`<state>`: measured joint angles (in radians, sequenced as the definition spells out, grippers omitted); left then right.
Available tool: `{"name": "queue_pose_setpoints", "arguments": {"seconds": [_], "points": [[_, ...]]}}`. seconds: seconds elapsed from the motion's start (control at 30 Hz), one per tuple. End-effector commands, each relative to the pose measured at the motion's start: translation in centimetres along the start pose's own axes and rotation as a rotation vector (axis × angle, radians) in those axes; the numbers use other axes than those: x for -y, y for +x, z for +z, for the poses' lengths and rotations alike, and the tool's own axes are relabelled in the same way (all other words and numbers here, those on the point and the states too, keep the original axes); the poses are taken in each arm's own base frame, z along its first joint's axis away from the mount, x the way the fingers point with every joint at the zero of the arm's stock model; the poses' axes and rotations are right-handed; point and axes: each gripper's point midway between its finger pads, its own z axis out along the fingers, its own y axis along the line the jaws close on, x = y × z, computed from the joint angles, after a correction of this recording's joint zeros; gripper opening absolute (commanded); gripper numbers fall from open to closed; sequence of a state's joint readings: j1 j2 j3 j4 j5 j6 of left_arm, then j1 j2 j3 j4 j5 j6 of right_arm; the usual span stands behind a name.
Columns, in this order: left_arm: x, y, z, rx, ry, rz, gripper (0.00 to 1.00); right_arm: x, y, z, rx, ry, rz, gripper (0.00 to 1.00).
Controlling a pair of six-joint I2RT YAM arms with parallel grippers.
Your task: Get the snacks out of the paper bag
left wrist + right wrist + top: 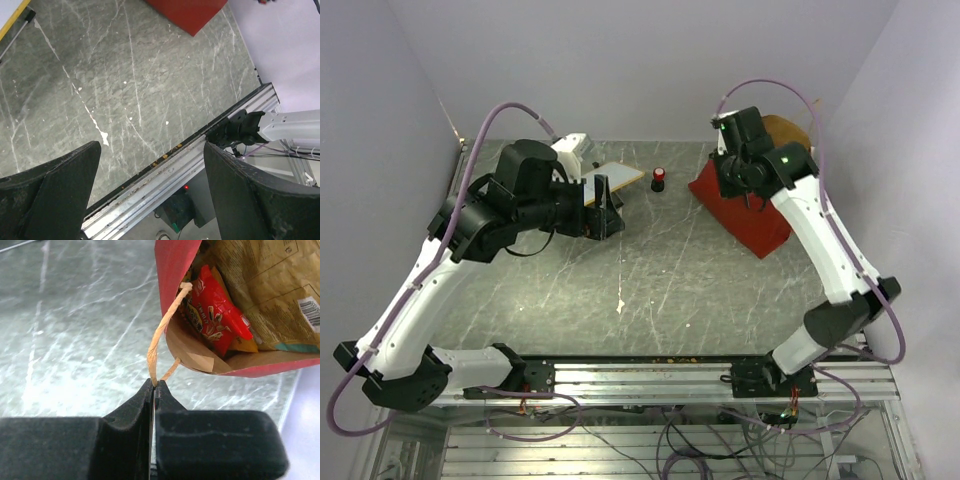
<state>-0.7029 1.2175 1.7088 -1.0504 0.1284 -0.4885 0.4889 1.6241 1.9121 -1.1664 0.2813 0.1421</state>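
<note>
The red paper bag [745, 215] lies at the back right of the table. In the right wrist view its brown kraft mouth [200, 352] gapes open, showing snacks inside: a red packet [220, 315] and a large tan packet [272, 295]. My right gripper [155, 384] is shut on the bag's tan twisted handle [157, 345], which runs up from the jaw tips to the red rim. My left gripper [150, 165] hangs open above the table with nothing between its fingers [60, 190]. The same gripper [605, 210] sits left of centre in the top view.
A small red-and-black cylinder [659, 178] stands at the back middle. A flat white board [610, 177] with a yellow edge lies at the back left, behind my left arm. The aluminium rail [165, 185] runs along the near edge of the table.
</note>
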Motion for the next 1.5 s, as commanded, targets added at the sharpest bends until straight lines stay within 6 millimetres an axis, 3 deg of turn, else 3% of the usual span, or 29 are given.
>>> {"name": "queue_pose_setpoints", "arguments": {"seconds": [0.0, 0.13, 0.23, 0.43, 0.63, 0.77, 0.93, 1.0, 1.1, 1.27, 1.47], "points": [[1.4, -0.6, -1.7, 0.031, 0.06, -0.008, 0.95, -5.4, 1.4, -4.8, 0.023, -0.258, 0.046, 0.0], [1.5, -0.5, -2.5, 0.05, 0.067, -0.025, 0.95, -10.2, 2.1, -7.8, 0.056, -0.454, 0.035, 0.0], [1.7, -0.4, -3.0, 0.059, 0.079, -0.047, 0.95, -12.7, 2.8, -9.7, 0.065, -0.526, 0.05, 0.0], [2.1, 0.4, -4.2, 0.088, 0.12, -0.122, 0.95, -16.5, 4.1, -12.2, 0.077, -0.614, 0.045, 0.0], [1.2, 1.4, -5.9, 0.115, 0.091, -0.168, 0.95, -23.2, 4.1, -13.7, 0.106, -0.756, -0.041, 0.0], [0.2, 1.9, -8.1, 0.122, 0.03, -0.161, 0.95, -27.5, 3.1, -14.1, 0.131, -0.815, -0.065, 0.0], [-0.8, 1.8, -9.7, 0.159, -0.025, -0.17, 0.95, -31.4, 0.8, -14.5, 0.186, -0.903, -0.011, 0.0], [-0.9, 1.8, -9.9, 0.168, -0.03, -0.18, 0.95, -31.8, 0.2, -14.2, 0.195, -0.895, 0.017, 0.03], [-1.0, 1.8, -10.2, 0.173, -0.037, -0.186, 0.95, -30.7, 0.0, -13.0, 0.189, -0.802, 0.042, 0.19], [-1.6, 1.7, -10.4, 0.181, -0.07, -0.201, 0.95, -26.5, 0.4, -11.9, 0.189, -0.628, 0.084, 0.48], [-1.8, 1.9, -9.5, 0.168, -0.085, -0.224, 0.95, -22.2, 0.1, -12.8, 0.233, -0.534, 0.135, 0.7]]}}
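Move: The paper bag, held by a handle in the right hand's shut fingers, has its middle about 10 cm right of that hand, 5 ahead and 14 below. It is bound for the open table some 14 cm back and 13 left of the hand. The white board lies roughly 14 ahead and 33 left, the red-black bottle 18 ahead and 12 left, both low on the table. From the left hand, that open table is about 12 right, level fore and aft, 37 below. The paper bag is hauled by its pinched handle to the middle of the table: the right hand pulls back and left, then mostly left, about 28 cm leftward and 17 back, turning some 30 degrees counter-clockwise as its left side rises. Its fingers then open wide, letting go of the handle, and ease up, right and forward. The empty left hand, staying open, withdraws about 10 cm left and back, rising slightly. ##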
